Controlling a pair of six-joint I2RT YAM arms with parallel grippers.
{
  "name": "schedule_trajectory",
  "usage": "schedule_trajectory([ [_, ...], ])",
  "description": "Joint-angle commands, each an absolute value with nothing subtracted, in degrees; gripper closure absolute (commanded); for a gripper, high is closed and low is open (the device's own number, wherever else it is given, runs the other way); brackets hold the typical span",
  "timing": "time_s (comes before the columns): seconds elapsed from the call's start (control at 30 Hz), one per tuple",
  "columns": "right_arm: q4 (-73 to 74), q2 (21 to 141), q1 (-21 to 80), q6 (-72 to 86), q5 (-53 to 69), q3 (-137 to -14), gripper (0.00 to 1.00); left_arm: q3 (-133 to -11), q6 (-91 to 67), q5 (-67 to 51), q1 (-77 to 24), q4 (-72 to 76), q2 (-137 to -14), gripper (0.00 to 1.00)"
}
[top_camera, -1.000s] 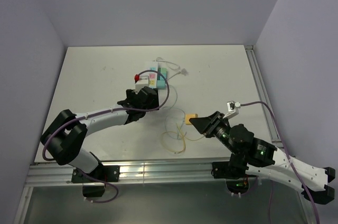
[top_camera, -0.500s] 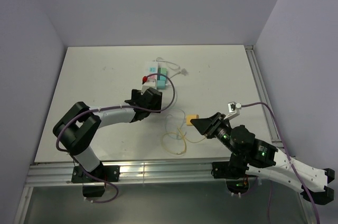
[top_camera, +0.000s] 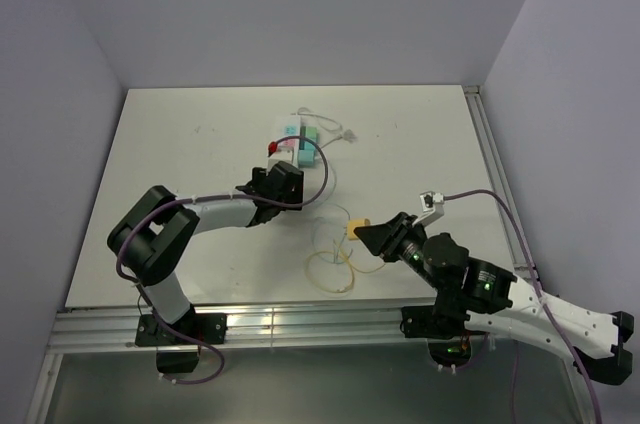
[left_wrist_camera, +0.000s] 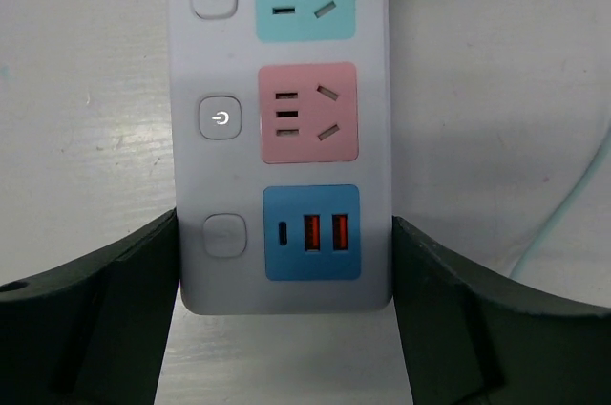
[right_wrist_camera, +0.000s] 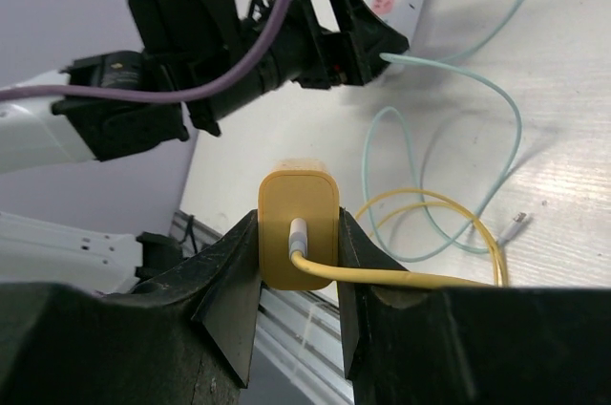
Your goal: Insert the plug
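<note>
A white power strip [top_camera: 292, 137] with teal, pink and blue socket panels lies on the table at the back middle. My left gripper [top_camera: 276, 184] is shut on its near end. In the left wrist view the strip [left_wrist_camera: 286, 90] sits between both fingers [left_wrist_camera: 134, 290], which touch its sides by the blue USB panel. My right gripper [top_camera: 372, 235] is shut on a yellow plug [top_camera: 360, 227]. It holds the plug above the table, right of and nearer than the strip. In the right wrist view the plug [right_wrist_camera: 298, 200] is clamped between both fingers, with its yellow cable trailing right.
A coiled yellow cable [top_camera: 335, 264] lies on the table in front of the right gripper. A teal cable [top_camera: 326, 172] loops from the strip's right side. A white cable [top_camera: 335, 131] lies behind the strip. A metal rail [top_camera: 300, 322] runs along the near table edge.
My left gripper has moved down over the strip's near end and closed on it; the strip has shifted slightly back. My right gripper has moved a little left with the yellow plug.
</note>
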State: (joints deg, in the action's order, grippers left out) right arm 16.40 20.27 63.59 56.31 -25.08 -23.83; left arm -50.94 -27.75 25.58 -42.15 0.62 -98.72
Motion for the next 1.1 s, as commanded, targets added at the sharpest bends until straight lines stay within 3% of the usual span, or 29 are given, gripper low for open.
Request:
schedule_trajectory([
  [0.0, 12.6, 23.5, 63.0, 55.2, -24.2, -26.0, 1.00, -49.9, -28.6, 20.8, -41.2, 4.5, -98.1, 0.45],
  [0.07, 12.7, 26.7, 62.5, 54.6, -23.1, -27.9, 1.00, -49.7, -28.8, 19.3, -40.6, 4.5, -98.0, 0.62],
  [0.1, 12.8, 29.0, 62.1, 54.1, -22.5, -28.6, 1.00, -49.7, -29.1, 18.8, -40.4, 4.3, -97.8, 0.81],
  [0.17, 13.4, 30.9, 61.1, 53.7, -22.0, -30.5, 1.00, -49.2, -29.7, 17.6, -40.1, 4.0, -97.3, 0.99],
  [0.57, 0.3, 45.1, 46.9, 48.9, -6.3, -32.5, 1.00, -40.8, -34.9, 4.8, -38.2, 7.9, -88.1, 1.00],
  [1.07, -18.9, 62.7, 42.0, 49.9, -4.1, -33.1, 1.00, -33.8, -41.8, -7.8, -37.2, 15.6, -82.4, 1.00],
])
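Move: On the power strip's right side, the free socket just nearer than the teal plug lies about 24 cm ahead of the right hand, 14 cm to its left and 17 cm below; from the left hand, already gripping the strip's near end, it is some 5 cm ahead and 4 cm right. Counted from the right hand, the teal plug is roughly 30 cm ahead and 12 cm left, the green plug 37 cm ahead and 11 cm left, both about 17 cm down. The power strip, still pinched across its near end, is drawn back about 6 cm and a little right by the left hand, which rolls it some 25 degrees so its right, socketed side comes up, and swings it slightly clockwise. Meanwhile the right hand keeps its grip on the yellow plug and carries it towards that side, first left and down, then mainly forward, about 11 cm in all and half as far left. ##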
